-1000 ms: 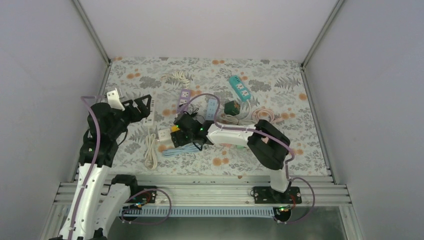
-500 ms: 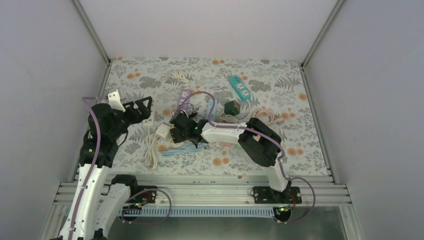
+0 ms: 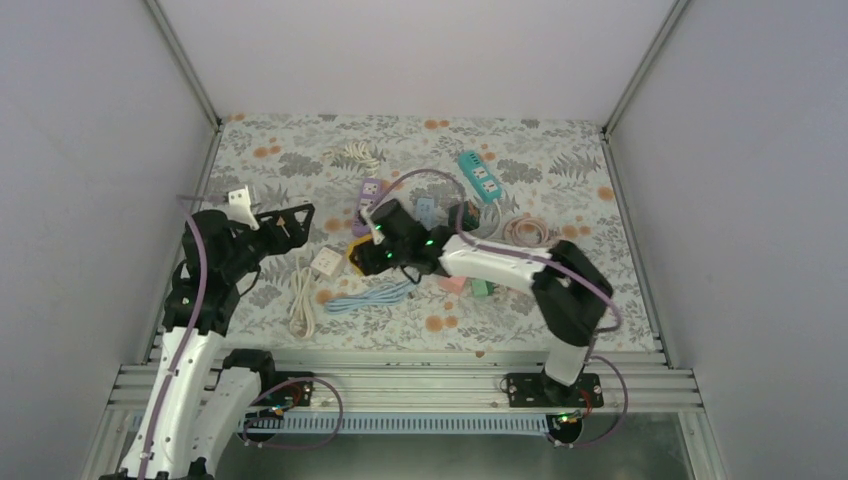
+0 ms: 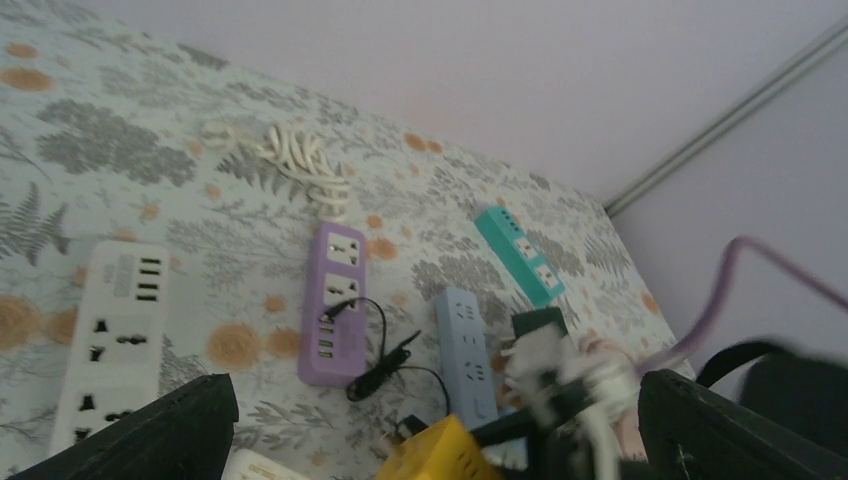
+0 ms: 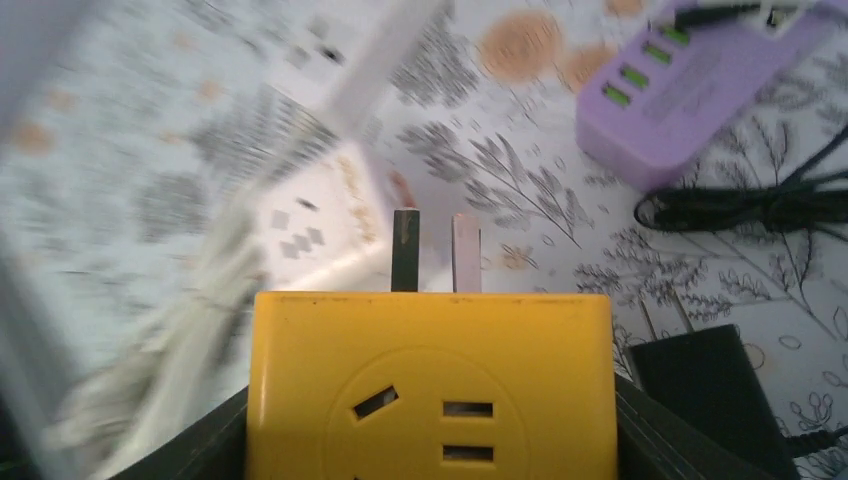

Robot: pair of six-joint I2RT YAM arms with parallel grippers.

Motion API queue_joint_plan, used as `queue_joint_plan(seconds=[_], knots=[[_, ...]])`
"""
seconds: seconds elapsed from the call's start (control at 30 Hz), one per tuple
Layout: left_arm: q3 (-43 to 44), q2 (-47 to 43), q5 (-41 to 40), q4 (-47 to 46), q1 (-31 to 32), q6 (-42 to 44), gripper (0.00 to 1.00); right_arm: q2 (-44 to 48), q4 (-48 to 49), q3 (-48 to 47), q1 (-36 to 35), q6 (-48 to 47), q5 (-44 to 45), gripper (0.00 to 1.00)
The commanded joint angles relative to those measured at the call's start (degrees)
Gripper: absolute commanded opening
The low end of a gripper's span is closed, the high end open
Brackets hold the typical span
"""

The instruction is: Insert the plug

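My right gripper is shut on a yellow plug block, its two flat prongs pointing away from the wrist over the floral mat. From above, the yellow plug sits at the tip of the right gripper, near a white cube adapter. A purple power strip lies just behind, also visible as purple power strip. My left gripper hangs open and empty to the left. In its wrist view the left gripper frames the purple strip and a pale blue strip.
A white power strip lies at the left, a teal strip at the back right. A black adapter with a black cable lies beside the plug. A white cord and a blue cable trail toward the front.
My right gripper has closed onto the yellow plug and lifted it slightly back, still near the white cube adapter. The left gripper drifted slightly right, still open.
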State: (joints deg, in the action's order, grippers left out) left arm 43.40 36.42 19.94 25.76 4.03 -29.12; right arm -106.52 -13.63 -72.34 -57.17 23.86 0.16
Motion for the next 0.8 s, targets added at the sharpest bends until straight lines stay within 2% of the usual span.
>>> queue_joint_plan(seconds=[0.0,0.07,0.17,0.33,0.57,0.77], knots=[[-1.58,1.90,6.96,-2.60,0.23,-0.11,1.00,10.27,8.40,4.33,7.12,-1.69,-24.53,0.56],[-2.39,3.48,10.86,-4.58,0.20,-1.16,1.00,13.48,10.97,5.98,10.07,0.23,-34.36,0.57],[-3.15,5.52,17.87,-8.08,0.26,-3.10,1.00,16.97,15.58,8.05,13.29,5.19,-44.60,0.58],[-5.17,5.04,25.72,-14.50,0.27,-7.01,1.00,20.15,27.86,11.51,17.57,17.96,-56.32,0.58],[-10.75,4.73,33.38,-31.62,2.11,-21.37,1.00,20.59,45.39,13.19,17.85,36.65,-61.70,0.61],[-11.78,3.82,33.32,-40.04,5.96,-29.66,1.00,18.54,46.65,10.72,17.12,40.43,-62.42,0.61]])
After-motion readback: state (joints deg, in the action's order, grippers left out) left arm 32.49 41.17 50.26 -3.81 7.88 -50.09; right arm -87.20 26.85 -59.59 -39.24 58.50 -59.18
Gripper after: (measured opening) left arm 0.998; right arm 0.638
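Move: The yellow plug, already gripped in the right hand and just off the table, is about 10 cm right of the open left gripper, 1 cm ahead and some 19 cm below. From the right hand, that gripper is thus 10 cm left, 1 cm back and 19 cm up. Below the right hand lie the white adapter, 8 cm left and 1 cm back, the purple power strip, 12 cm straight ahead, and the black charger, level and 6 cm right. Keeping its grip on the yellow plug, the right hand lifts it some 22 cm, drifting slightly back and right, while the wrist swings the steeply down-pointing fingers up to level, prongs towards the left gripper. The left hand, still wide open, goes about 9 cm right towards the plug, dipping a little midway, and turns about 30 degrees clockwise while rolling its left side down, without reaching it. ##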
